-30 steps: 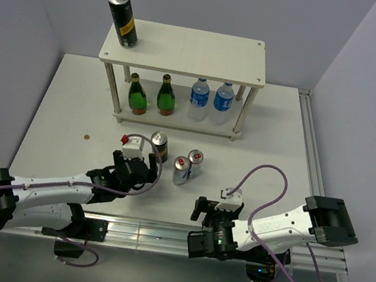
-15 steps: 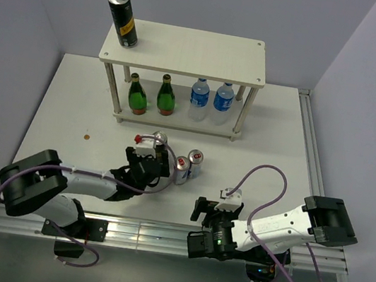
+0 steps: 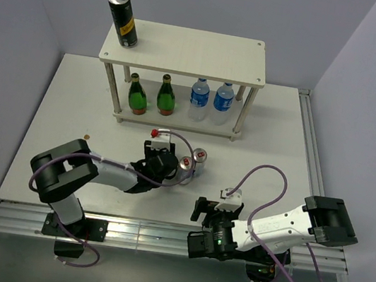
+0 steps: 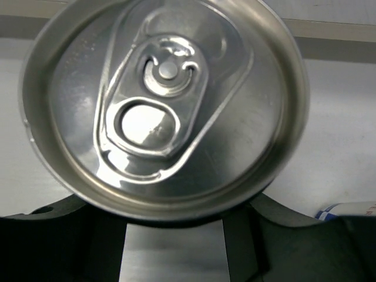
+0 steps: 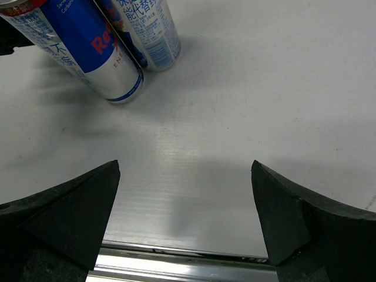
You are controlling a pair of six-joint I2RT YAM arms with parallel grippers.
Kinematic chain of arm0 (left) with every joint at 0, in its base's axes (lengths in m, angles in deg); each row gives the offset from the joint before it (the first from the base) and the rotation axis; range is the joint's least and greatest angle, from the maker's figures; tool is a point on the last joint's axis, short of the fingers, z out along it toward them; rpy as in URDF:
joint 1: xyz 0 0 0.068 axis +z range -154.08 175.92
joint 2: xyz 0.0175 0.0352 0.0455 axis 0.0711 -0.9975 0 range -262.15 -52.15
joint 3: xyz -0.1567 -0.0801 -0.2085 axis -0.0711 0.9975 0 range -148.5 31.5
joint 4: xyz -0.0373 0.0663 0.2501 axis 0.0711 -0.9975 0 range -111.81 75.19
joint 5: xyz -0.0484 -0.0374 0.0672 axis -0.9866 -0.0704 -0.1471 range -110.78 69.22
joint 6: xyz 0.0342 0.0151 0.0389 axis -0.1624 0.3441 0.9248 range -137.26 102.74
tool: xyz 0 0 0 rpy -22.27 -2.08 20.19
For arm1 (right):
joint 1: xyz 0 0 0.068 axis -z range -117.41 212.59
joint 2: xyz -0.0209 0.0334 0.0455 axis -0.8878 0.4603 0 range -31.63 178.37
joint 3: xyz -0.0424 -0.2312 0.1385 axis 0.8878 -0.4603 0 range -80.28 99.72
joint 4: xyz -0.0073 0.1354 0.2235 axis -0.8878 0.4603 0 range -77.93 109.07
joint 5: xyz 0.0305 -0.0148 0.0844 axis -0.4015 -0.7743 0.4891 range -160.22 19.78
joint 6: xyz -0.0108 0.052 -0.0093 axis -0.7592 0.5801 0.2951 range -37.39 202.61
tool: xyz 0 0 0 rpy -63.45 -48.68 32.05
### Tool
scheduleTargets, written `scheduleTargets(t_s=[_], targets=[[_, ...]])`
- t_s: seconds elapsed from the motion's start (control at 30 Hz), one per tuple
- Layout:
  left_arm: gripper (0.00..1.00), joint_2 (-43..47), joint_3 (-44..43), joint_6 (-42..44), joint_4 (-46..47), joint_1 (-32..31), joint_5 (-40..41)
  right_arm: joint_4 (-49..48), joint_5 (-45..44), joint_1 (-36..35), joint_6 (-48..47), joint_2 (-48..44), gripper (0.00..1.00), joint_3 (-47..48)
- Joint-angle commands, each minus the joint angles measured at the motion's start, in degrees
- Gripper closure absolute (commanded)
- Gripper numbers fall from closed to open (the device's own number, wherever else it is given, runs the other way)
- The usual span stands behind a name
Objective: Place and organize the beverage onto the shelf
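Observation:
A tall black can (image 4: 164,100) fills the left wrist view, its silver lid seen from above. My left gripper (image 4: 173,226) is shut on its body; in the top view the gripper (image 3: 161,162) hides the can. Another black can (image 3: 123,20) stands on the left end of the shelf's (image 3: 202,54) top board. Two green bottles (image 3: 136,95) (image 3: 166,96) stand on the lower board. Two slim blue-silver cans (image 3: 186,164) (image 3: 202,158) stand on the table just right of the left gripper, also seen as slim cans (image 5: 88,50) in the right wrist view. My right gripper (image 5: 185,167) (image 3: 195,226) hovers open and holds nothing near the front edge.
Two clear water bottles with blue labels (image 3: 199,100) (image 3: 223,102) stand on the lower board's right half. A small brown spot (image 3: 85,137) marks the white table (image 3: 72,101). A metal rail (image 3: 159,235) runs along the front edge. Grey walls close in on both sides.
My left gripper has moved right and forward over the black can on the table and shut on it. The right arm has not moved, and the slim cans have shifted slightly right.

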Motion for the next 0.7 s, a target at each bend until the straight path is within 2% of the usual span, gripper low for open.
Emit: scheduleTargets(t_s=[0.0,0.07,0.1,0.23,0.4,0.67], targets=[[1.00,8.9,-4.0,-0.4,-6.9,0.1,5.9,-0.3,-1.4,-0.5,1.8,-1.1,0.00,-0.4],[1.00,14.6,-6.6,-1.3,-14.0,-0.7,7.1,-0.5,-1.5,-0.4,1.8,-1.0,0.00,-0.6],[1.00,16.3,-10.3,-1.4,-22.0,-1.1,7.4,-0.8,-1.5,-0.5,1.7,-0.9,0.00,-0.8],[1.00,21.4,-22.2,2.3,-35.9,-1.1,7.2,-2.0,-1.7,-0.4,1.2,-0.5,0.00,-1.1],[1.00,23.8,-36.2,14.4,-36.9,0.0,6.3,-4.2,-2.0,-0.4,-0.5,0.3,0.00,-0.8],[1.00,15.8,-55.5,22.7,-38.9,10.6,-2.1,-3.3,-2.0,-0.5,0.2,0.4,0.00,-0.1]])
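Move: My left fingers already grip the black-and-gold can, standing on the table. Its spot on the shelf top is about 16 cm ahead, 6 cm left and 30 cm up, just right of the black can up there, which is 17 cm ahead and 13 cm left. Below, the nearer green bottle stands some 17 cm straight ahead; the closer Red Bull can is about 9 cm right and 6 cm back. From my right hand the spot is some 35 cm ahead, 27 cm left and 29 cm up. I keep my left fingers closed round the can and lift it fast, almost straight up, some 36 cm in front of the shelf. My fingers tip up by nearly 20 degrees until they point about level, and only late in the rise do I begin to ease forward and left, about 4 cm each, towards the gap beside the black can on the shelf top. ##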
